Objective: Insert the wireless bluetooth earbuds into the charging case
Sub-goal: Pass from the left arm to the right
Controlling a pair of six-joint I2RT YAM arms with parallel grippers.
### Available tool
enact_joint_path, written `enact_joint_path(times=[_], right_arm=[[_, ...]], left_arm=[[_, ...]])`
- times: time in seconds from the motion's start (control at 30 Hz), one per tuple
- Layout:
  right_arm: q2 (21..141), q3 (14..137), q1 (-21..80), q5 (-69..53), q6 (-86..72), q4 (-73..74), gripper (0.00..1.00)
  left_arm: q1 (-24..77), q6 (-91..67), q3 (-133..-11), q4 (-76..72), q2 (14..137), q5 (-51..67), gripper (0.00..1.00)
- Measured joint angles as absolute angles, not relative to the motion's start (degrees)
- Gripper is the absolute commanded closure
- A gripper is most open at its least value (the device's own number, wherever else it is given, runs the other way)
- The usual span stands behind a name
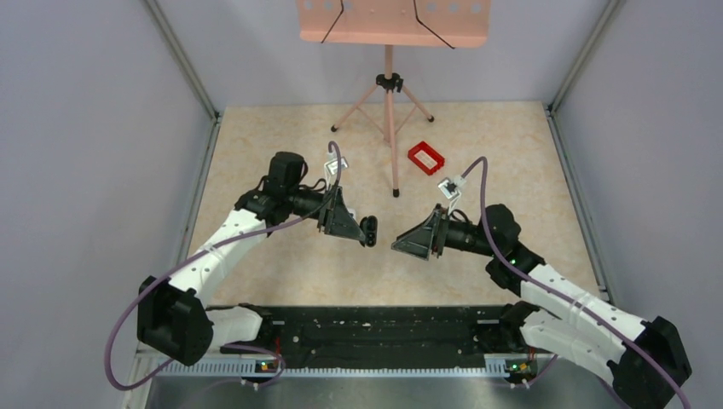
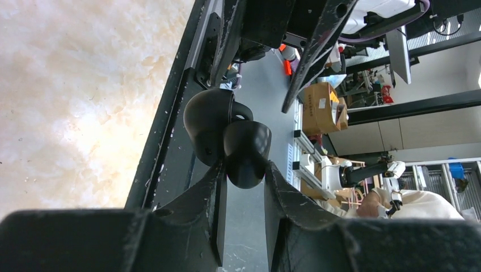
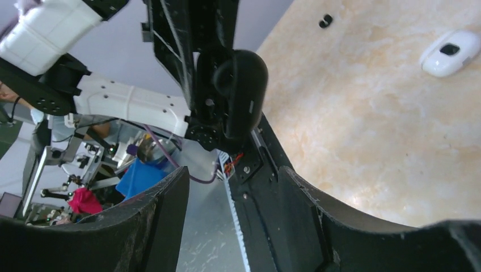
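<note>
The charging case [image 2: 247,150] is a glossy black pebble with its lid [image 2: 207,127] swung open. My left gripper [image 2: 244,170] is shut on its lower end and holds it in the air above the table's middle [image 1: 368,230]. My right gripper [image 1: 399,246] faces it from the right, a short way off. In the right wrist view the case [image 3: 244,93] hangs beyond my right gripper [image 3: 232,175], which is open with nothing between its fingers. One tiny black earbud [image 3: 325,21] lies loose on the table. I cannot tell what is inside the case.
A small white rounded object [image 3: 451,52] lies on the marble-patterned table [image 1: 281,264]. A red rectangular frame [image 1: 426,158] sits at the back beside a pink tripod stand [image 1: 390,102]. A black rail [image 1: 375,332] runs along the near edge between the arm bases.
</note>
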State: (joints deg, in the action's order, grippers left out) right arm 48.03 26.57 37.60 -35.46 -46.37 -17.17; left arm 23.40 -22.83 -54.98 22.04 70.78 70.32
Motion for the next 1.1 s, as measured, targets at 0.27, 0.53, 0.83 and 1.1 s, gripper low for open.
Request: enact_joint_path(times=[0.27, 0.53, 0.83, 1.1], right_arm=[[50.87, 27.18, 37.58, -34.59, -47.37, -21.76, 0.42], [54.00, 27.51, 37.58, -30.20, -46.89, -22.15, 0.42], [68.82, 29.06, 37.58, -37.63, -52.73, -42.46, 0.40], [76.62, 32.99, 38.22, -43.24, -56.10, -54.54, 0.37]], left_arm=[[21.96, -21.87, -55.29, 24.03, 70.70, 68.97, 1.00], [10.98, -20.91, -55.13, 28.64, 66.26, 66.96, 1.00], [11.09, -23.83, -52.99, 26.30, 63.86, 71.42, 1.00], [11.31, -27.09, -52.95, 22.70, 63.83, 73.30, 1.00]])
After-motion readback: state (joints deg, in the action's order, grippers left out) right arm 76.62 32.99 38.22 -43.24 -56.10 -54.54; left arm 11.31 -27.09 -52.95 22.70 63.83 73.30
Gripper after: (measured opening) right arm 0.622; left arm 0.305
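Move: The black case is pinched in the left fingertips, some 2 cm right of the left hand point and 1 cm ahead. From the open right hand it lies about 7 cm left, 3 cm ahead and nearly level. Roughly 20 cm below the right hand, the white case lies 13 cm ahead and 11 cm left, and the stand's foot about 20 cm straight ahead. Both hands shift about 5 cm left and forward, the open right nearing the left-held black case. ##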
